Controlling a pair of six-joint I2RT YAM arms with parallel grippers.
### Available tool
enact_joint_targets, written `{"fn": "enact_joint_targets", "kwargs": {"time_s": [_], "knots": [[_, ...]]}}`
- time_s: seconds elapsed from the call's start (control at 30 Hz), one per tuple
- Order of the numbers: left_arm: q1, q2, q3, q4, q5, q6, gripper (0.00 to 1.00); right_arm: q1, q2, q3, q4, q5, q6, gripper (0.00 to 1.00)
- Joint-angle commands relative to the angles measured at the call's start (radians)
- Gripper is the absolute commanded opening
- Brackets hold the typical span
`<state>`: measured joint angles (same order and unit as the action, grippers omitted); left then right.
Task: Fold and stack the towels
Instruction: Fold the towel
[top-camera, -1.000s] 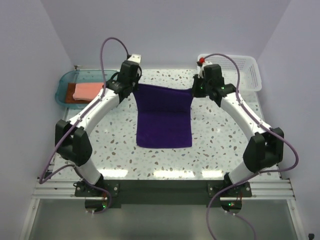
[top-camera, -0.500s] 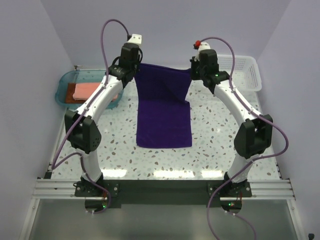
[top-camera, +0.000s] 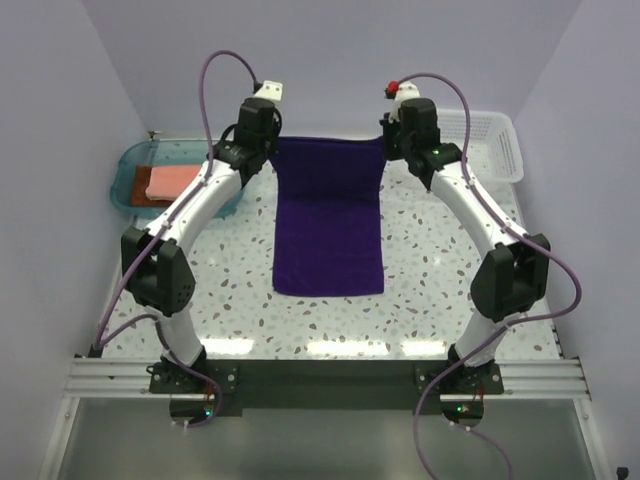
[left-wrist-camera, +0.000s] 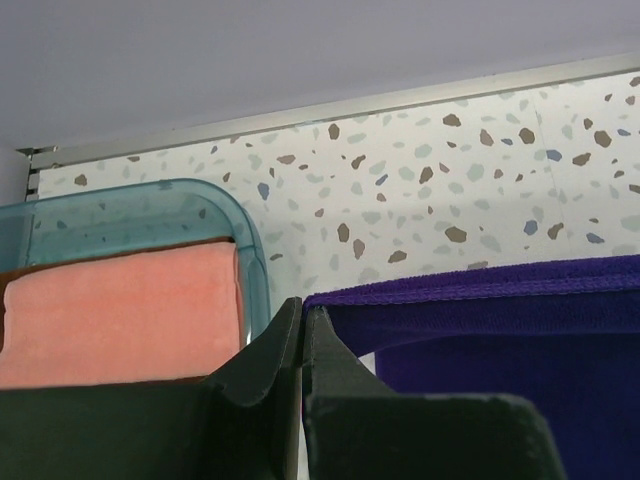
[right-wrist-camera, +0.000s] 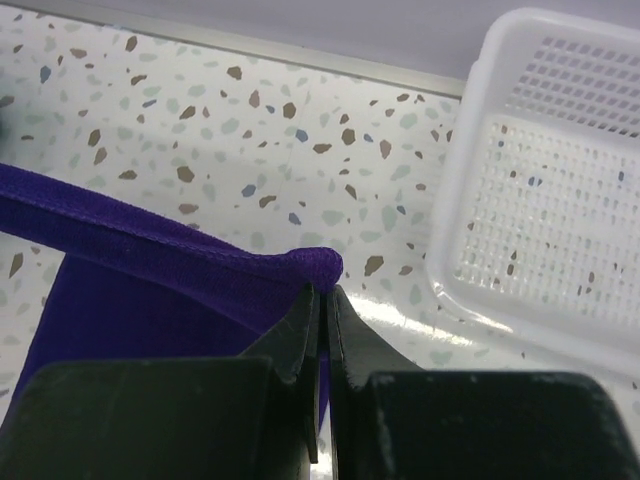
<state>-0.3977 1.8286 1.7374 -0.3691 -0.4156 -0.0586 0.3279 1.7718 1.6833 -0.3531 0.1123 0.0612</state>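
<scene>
A deep purple towel (top-camera: 330, 215) hangs stretched between both grippers at the back of the table, its near end lying flat on the surface. My left gripper (top-camera: 275, 148) (left-wrist-camera: 303, 312) is shut on the towel's far left corner (left-wrist-camera: 330, 298). My right gripper (top-camera: 385, 146) (right-wrist-camera: 322, 292) is shut on the far right corner (right-wrist-camera: 318, 264). A salmon pink towel (top-camera: 172, 182) (left-wrist-camera: 120, 315) lies folded on a rust brown towel (top-camera: 148, 200) in the teal tray (top-camera: 128, 165) (left-wrist-camera: 225, 215).
A white mesh basket (top-camera: 495, 145) (right-wrist-camera: 550, 190) stands at the back right, close to my right gripper. The back wall runs just behind the lifted towel edge. The teal tray sits at the back left beside my left arm.
Both grippers have risen and moved back, lifting the purple towel's far edge off the table. The edge was already stretched fairly straight half a second ago and is still taut.
</scene>
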Motion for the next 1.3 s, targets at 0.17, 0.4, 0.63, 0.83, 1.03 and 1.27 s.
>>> {"fn": "enact_joint_targets", "kwargs": {"time_s": [0.17,0.4,0.63,0.83,1.03,1.27], "knots": [[0.042,-0.179,-0.177,-0.122,0.003,-0.046,0.02,-0.030,-0.179,-0.135,-0.162,-0.011,0.025,0.00],[0.040,-0.296,-0.407,-0.194,0.141,-0.130,0.02,-0.029,-0.253,-0.301,-0.264,-0.164,0.110,0.00],[0.007,-0.402,-0.683,-0.162,0.285,-0.242,0.01,-0.024,-0.325,-0.522,-0.264,-0.229,0.138,0.00],[-0.016,-0.425,-0.861,-0.099,0.308,-0.285,0.01,-0.004,-0.321,-0.706,-0.190,-0.275,0.169,0.00],[-0.032,-0.365,-0.906,-0.062,0.294,-0.288,0.01,-0.003,-0.261,-0.790,-0.115,-0.261,0.192,0.00],[-0.046,-0.354,-0.814,-0.099,0.250,-0.279,0.01,-0.003,-0.253,-0.722,-0.159,-0.221,0.177,0.00]]}}
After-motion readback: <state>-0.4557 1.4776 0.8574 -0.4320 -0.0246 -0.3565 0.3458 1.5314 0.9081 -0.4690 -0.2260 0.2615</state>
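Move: Behind and below both hands, which hold the far edge of the purple towel up taut, lies its near edge: its left corner is about 29 cm back, 1 cm right and 25 cm below the left hand, its right corner some 28 cm back, 1 cm left and 25 cm below the right. The blue tub stands some 22 cm left and 3 cm ahead of the left hand, the white basket about 22 cm right and 9 cm ahead of the right, both over 20 cm lower. Bringing the pinched edge back over the towel, both arms swing together towards its near edge: first mostly level and backward, then steeply down as well, about 23 cm back and 22 cm down, easing to a stop low over the cloth. The fingers keep their shut grip on the two corners while the wrists tip down some 40 degrees. ##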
